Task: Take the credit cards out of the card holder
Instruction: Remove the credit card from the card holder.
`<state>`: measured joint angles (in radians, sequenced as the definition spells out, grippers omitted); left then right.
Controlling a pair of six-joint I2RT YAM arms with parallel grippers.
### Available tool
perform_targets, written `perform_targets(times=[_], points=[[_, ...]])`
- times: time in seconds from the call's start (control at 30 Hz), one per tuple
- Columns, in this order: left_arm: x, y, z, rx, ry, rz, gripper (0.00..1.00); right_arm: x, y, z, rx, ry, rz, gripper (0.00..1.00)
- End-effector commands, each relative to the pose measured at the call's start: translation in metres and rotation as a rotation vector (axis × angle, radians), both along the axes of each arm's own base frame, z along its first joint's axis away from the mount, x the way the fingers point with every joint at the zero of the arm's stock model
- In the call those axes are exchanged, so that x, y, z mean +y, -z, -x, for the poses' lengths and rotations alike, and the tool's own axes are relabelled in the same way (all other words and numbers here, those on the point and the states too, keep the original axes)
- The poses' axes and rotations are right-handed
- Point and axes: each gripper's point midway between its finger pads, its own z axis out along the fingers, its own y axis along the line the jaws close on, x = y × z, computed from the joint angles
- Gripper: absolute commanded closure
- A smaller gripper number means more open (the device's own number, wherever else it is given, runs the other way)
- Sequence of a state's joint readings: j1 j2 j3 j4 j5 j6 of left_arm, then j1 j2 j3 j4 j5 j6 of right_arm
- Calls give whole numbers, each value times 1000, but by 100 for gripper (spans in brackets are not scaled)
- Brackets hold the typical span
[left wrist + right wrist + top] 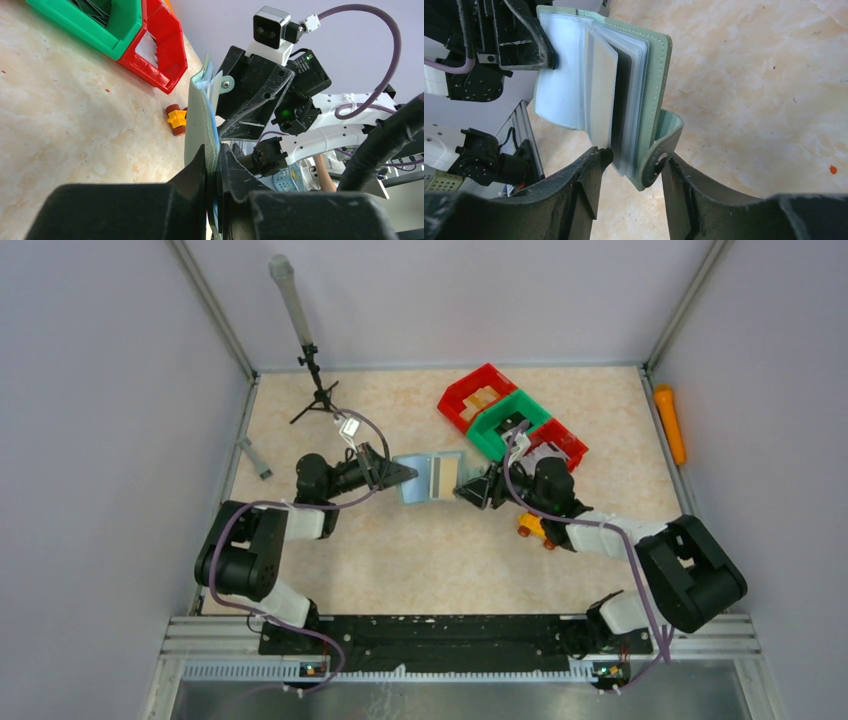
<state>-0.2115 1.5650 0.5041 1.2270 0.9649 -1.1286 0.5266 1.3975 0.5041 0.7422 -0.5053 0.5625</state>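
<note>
The card holder [425,478] hangs open above the middle of the table between both arms. My left gripper [408,474] is shut on its pale left cover, which stands edge-on between the fingers in the left wrist view [214,150]. The holder [569,75] shows clear sleeves fanned out and a grey-green cover with a snap tab [659,160]. My right gripper [636,157] is open, its fingers standing either side of the sleeves and the tab, the right finger against the tab. A beige card with a grey stripe shows in the open holder.
Red bins [478,395] and a green bin [510,425] sit behind my right arm. A yellow toy car [535,527] lies beside its forearm. An orange object [668,423] rests on the right rail. A small tripod [315,380] stands at the back left.
</note>
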Motion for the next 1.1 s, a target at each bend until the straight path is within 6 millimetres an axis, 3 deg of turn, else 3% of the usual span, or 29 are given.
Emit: perform_targets(times=[0.0, 0.23, 0.7, 1.07], points=[[-3, -10, 3, -68, 25, 14, 100, 6, -22, -3, -72, -35, -49, 49], [-7, -5, 1, -58, 30, -7, 100, 7, -27, 3, -97, -58, -71, 33], [-20, 4, 2, -42, 66, -55, 100, 17, -35, 18, -116, -160, -119, 30], [-35, 14, 4, -41, 93, -133, 100, 33, -25, 23, -97, -207, -60, 25]])
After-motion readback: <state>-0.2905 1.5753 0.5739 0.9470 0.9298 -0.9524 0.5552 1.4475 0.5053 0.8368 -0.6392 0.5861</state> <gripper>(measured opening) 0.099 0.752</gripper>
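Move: The upright-held inner page of the card holder has its middle about 6 cm to the right hand's left, 3 cm ahead and 2 cm above. The holder's snap strap sits between the right fingers, roughly 1 cm ahead and 1 cm left. On the table some 14 cm below, the yellow toy car stands about 18 cm right and 6 cm back. From the left hand that page lies 8 cm right, 1 cm back and 1 cm lower. Leftward and back by about 3 cm, turning some 10 degrees counter-clockwise, goes the right hand, after a small rise of 1 cm; its fingers spread wide from half open, freeing the snap strap, while the fingertip on the page side stays at the free edge of the page and pushes it towards the left hand. The left hand keeps its pinch on the cover and carries it down and to the right, nearly 4 cm, to meet it. ##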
